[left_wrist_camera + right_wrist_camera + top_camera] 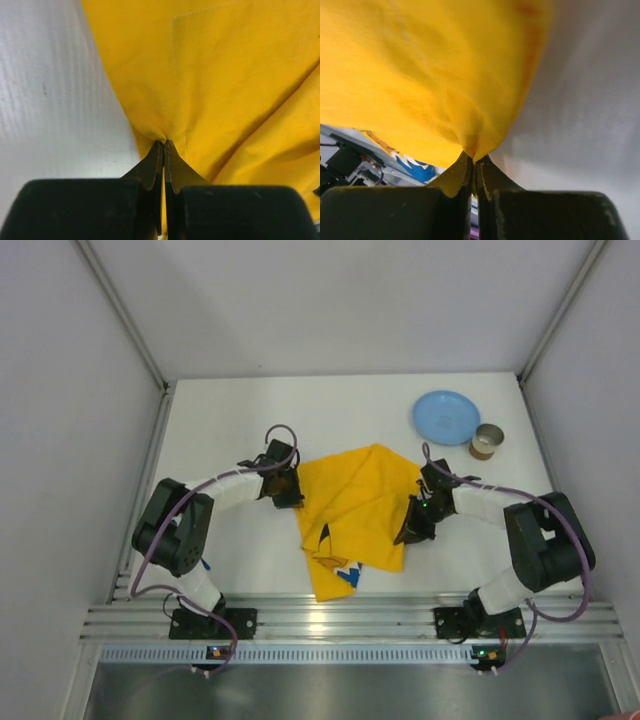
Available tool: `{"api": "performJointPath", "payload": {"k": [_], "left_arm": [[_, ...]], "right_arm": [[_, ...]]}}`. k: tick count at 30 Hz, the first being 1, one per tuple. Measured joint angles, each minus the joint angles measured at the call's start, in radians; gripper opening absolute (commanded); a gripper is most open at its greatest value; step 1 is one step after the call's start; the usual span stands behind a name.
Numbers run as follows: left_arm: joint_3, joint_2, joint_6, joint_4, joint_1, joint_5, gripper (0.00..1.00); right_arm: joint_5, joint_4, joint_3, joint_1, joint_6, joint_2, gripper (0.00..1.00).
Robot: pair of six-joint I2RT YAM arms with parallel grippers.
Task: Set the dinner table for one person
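Note:
A crumpled yellow cloth mat (352,512) with a cartoon print lies in the middle of the white dinner table (240,420). My left gripper (291,498) is shut on the mat's left edge; in the left wrist view its fingertips (164,143) pinch a fold of the yellow cloth (225,85). My right gripper (408,532) is shut on the mat's right edge; the right wrist view has its tips (474,156) pinching the yellow fabric (420,75), which bulges above them.
A light blue plate (446,417) sits at the back right of the table, with a small brown cup (487,441) just to its right. White walls close in the table on both sides.

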Motion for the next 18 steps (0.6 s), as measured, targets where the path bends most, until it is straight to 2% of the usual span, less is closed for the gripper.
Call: {"api": "performJointPath", "payload": {"k": [5, 10, 14, 18], "left_arm": [[0.011, -0.017, 0.067, -0.045, 0.122, 0.008, 0.00], [0.097, -0.024, 0.159, -0.124, 0.257, -0.028, 0.00], [0.165, -0.027, 0.217, -0.159, 0.282, -0.067, 0.00], [0.172, -0.039, 0.234, -0.194, 0.292, -0.081, 0.00]], "right_arm": [[0.105, -0.126, -0.009, -0.130, -0.070, -0.106, 0.00], [0.229, -0.290, 0.013, -0.248, -0.121, -0.201, 0.00], [0.294, -0.362, 0.032, -0.283, -0.121, -0.215, 0.00], [0.312, -0.405, 0.032, -0.306, -0.115, -0.207, 0.00]]}}
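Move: The yellow cloth lies bunched between the hands, each already pinching a side edge: its middle is about 15 cm right and 2 cm back of the left hand, and some 11 cm left and 7 cm ahead of the right hand, just below both. The golden spoon lies roughly 23 cm left and 11 cm back of the left hand. From the right hand, the blue plate is about 32 cm ahead and 14 cm right, the metal cup 24 cm ahead and 23 cm right. The yellow cloth is pulled wide by both hands at once, fingers kept shut on its side edges. The left hand draws its edge some 12 cm left, also forward and up a little under half as far; the right hand pulls the other edge about 12 cm right, close above the table, its wrist tilting to point more nearly straight down. ##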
